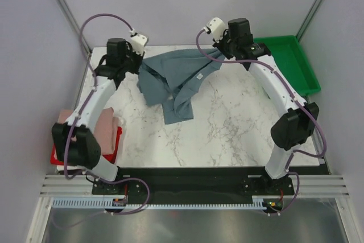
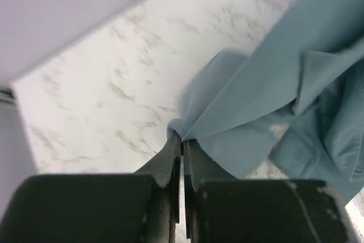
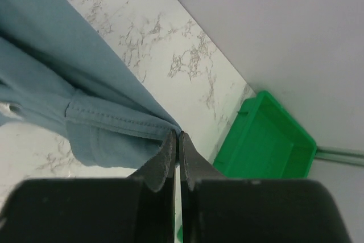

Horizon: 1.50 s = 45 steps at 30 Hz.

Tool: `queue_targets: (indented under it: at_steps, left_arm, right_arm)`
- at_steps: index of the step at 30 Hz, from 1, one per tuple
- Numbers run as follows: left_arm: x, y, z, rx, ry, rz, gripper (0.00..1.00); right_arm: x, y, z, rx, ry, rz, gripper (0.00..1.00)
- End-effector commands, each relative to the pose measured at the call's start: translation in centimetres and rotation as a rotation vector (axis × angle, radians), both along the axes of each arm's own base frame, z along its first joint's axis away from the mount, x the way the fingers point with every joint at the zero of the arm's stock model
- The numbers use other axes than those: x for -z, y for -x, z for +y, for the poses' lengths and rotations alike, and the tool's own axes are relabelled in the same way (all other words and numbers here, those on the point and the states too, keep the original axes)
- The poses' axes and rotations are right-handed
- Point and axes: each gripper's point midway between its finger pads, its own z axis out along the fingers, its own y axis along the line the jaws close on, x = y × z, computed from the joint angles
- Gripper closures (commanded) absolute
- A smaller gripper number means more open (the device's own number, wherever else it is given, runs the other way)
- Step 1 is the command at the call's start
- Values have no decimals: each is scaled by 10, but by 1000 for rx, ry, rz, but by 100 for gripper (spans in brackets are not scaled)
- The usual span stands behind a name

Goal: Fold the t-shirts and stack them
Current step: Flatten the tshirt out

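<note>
A slate blue-grey t-shirt [image 1: 176, 81] hangs stretched between both arms at the far side of the marble table, its lower part draped onto the tabletop. My left gripper [image 2: 182, 138] is shut on the shirt's left edge [image 2: 239, 112]. My right gripper [image 3: 177, 135] is shut on a hemmed edge of the same shirt [image 3: 85, 106]. In the top view the left gripper [image 1: 138, 61] and right gripper [image 1: 223, 51] sit at the shirt's two upper ends. Folded t-shirts, pale pink [image 1: 105, 129] over red [image 1: 116, 146], lie stacked at the near left, partly hidden by the left arm.
A green plastic tray [image 1: 290, 61] stands at the far right corner, also in the right wrist view [image 3: 264, 140]. Grey walls close in the back and sides. Bare marble table [image 1: 227, 123] spreads across the middle and near right.
</note>
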Motion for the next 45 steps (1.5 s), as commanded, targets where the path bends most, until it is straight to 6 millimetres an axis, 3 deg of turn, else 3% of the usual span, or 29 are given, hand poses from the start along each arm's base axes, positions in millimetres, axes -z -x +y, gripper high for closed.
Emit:
queue_targets:
  at_steps: [1, 2, 4, 5, 7, 8, 9, 12, 15, 18, 23, 24, 25, 26, 27, 30, 32, 34, 35, 36, 37, 39, 40, 42, 43, 45]
  left_arm:
    - [-86, 28, 9, 58, -29, -204, 98]
    - [-104, 43, 4, 108, -21, -242, 98]
    - [-118, 62, -1, 167, -18, -262, 98]
    - [-135, 83, -5, 218, -12, -297, 98]
    - [-151, 102, -6, 245, -9, -338, 98]
    - [-156, 110, -5, 248, -5, -344, 98]
    - [-169, 123, -3, 248, -2, -379, 98]
    - [-189, 145, 1, 249, -5, -423, 98]
    - [-198, 150, 1, 270, -24, -451, 96]
    - [-181, 135, -4, 307, -51, -416, 95]
    - [-95, 82, -34, 438, -16, -198, 93]
    - [-86, 73, -39, 454, -5, -178, 93]
    - [-74, 66, -44, 473, 14, -146, 94]
    - [-39, 49, -49, 476, 27, -58, 94]
    - [-35, 39, -51, 480, 30, -46, 94]
    - [14, 4, -55, 468, 25, 58, 97]
    - [43, -22, -52, 433, -2, 107, 97]
    - [57, -44, -41, 369, -45, 121, 87]
    - [64, -65, -38, 335, -67, 119, 81]
    - [61, -76, -32, 282, -76, 115, 68]
    - [57, -87, -22, 214, -108, 100, 62]
    - [25, -99, -16, 141, -83, 43, 47]
    - [14, -100, -8, 100, -89, 21, 45]
    - [1, -91, -5, 56, -56, 9, 41]
    - [-19, -81, -3, 49, -40, -21, 39]
    - [-6, -60, -2, 36, -16, 22, 29]
  right_arm:
    - [-61, 38, -7, 0, -152, -82, 100]
    - [-67, 52, -3, -33, -186, -71, 100]
    - [-70, 73, 5, -96, -227, -31, 100]
    - [-82, 89, 4, -107, -262, -39, 100]
    - [-82, 110, 7, -144, -295, -6, 100]
    - [-96, 124, 4, -150, -317, -30, 100]
    - [-96, 133, 2, -135, -345, -13, 100]
    - [-99, 161, -2, -142, -389, 5, 100]
    - [-93, 178, -6, -128, -412, 38, 100]
    - [-75, 179, -9, -119, -387, 66, 100]
    - [-23, 149, -13, -70, -307, 146, 100]
    - [-13, 141, -21, -44, -298, 161, 100]
    - [7, 130, -22, -36, -275, 199, 100]
    - [14, 122, -24, -31, -271, 208, 100]
    - [22, 111, -30, -13, -270, 218, 100]
    - [61, 69, -35, 32, -261, 271, 100]
    - [71, 45, -35, 44, -274, 259, 100]
    - [88, 15, -29, 55, -269, 272, 97]
    - [92, 4, -30, 87, -281, 280, 92]
    - [90, -17, -28, 106, -291, 265, 84]
    - [87, -26, -32, 135, -285, 253, 71]
    - [70, -37, -39, 138, -280, 220, 65]
    - [65, -35, -43, 128, -269, 209, 62]
    - [60, -14, -50, 32, -222, 197, 61]
    - [61, -4, -50, -15, -201, 199, 60]
    - [74, 35, -49, -103, -176, 238, 58]
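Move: The shirt, still pinched by a corner in each gripper, is to go down on the table middle, about 7 cm back, 16 cm right and 19 cm below the left hand, and some 11 cm back, 17 cm left and 26 cm below the right. Its hanging hem lies about 9 cm nearer the bases than that spot, level with it sideways. The green bin stands about 20 cm right of the right hand, level with it in reach and 23 cm lower. The pink stack is 25 cm back, 17 cm left and 17 cm below the left hand. The shirt, held by its two corners, is swung up and back towards the bases by both arms, left about 17 cm up and 14 back, right about 18 back and 10 up. Both then sweep it forward and down over the table, fingers tipping downward, and open near the end of the throw to let the corners go, the left then rising slightly as it eases forward. ##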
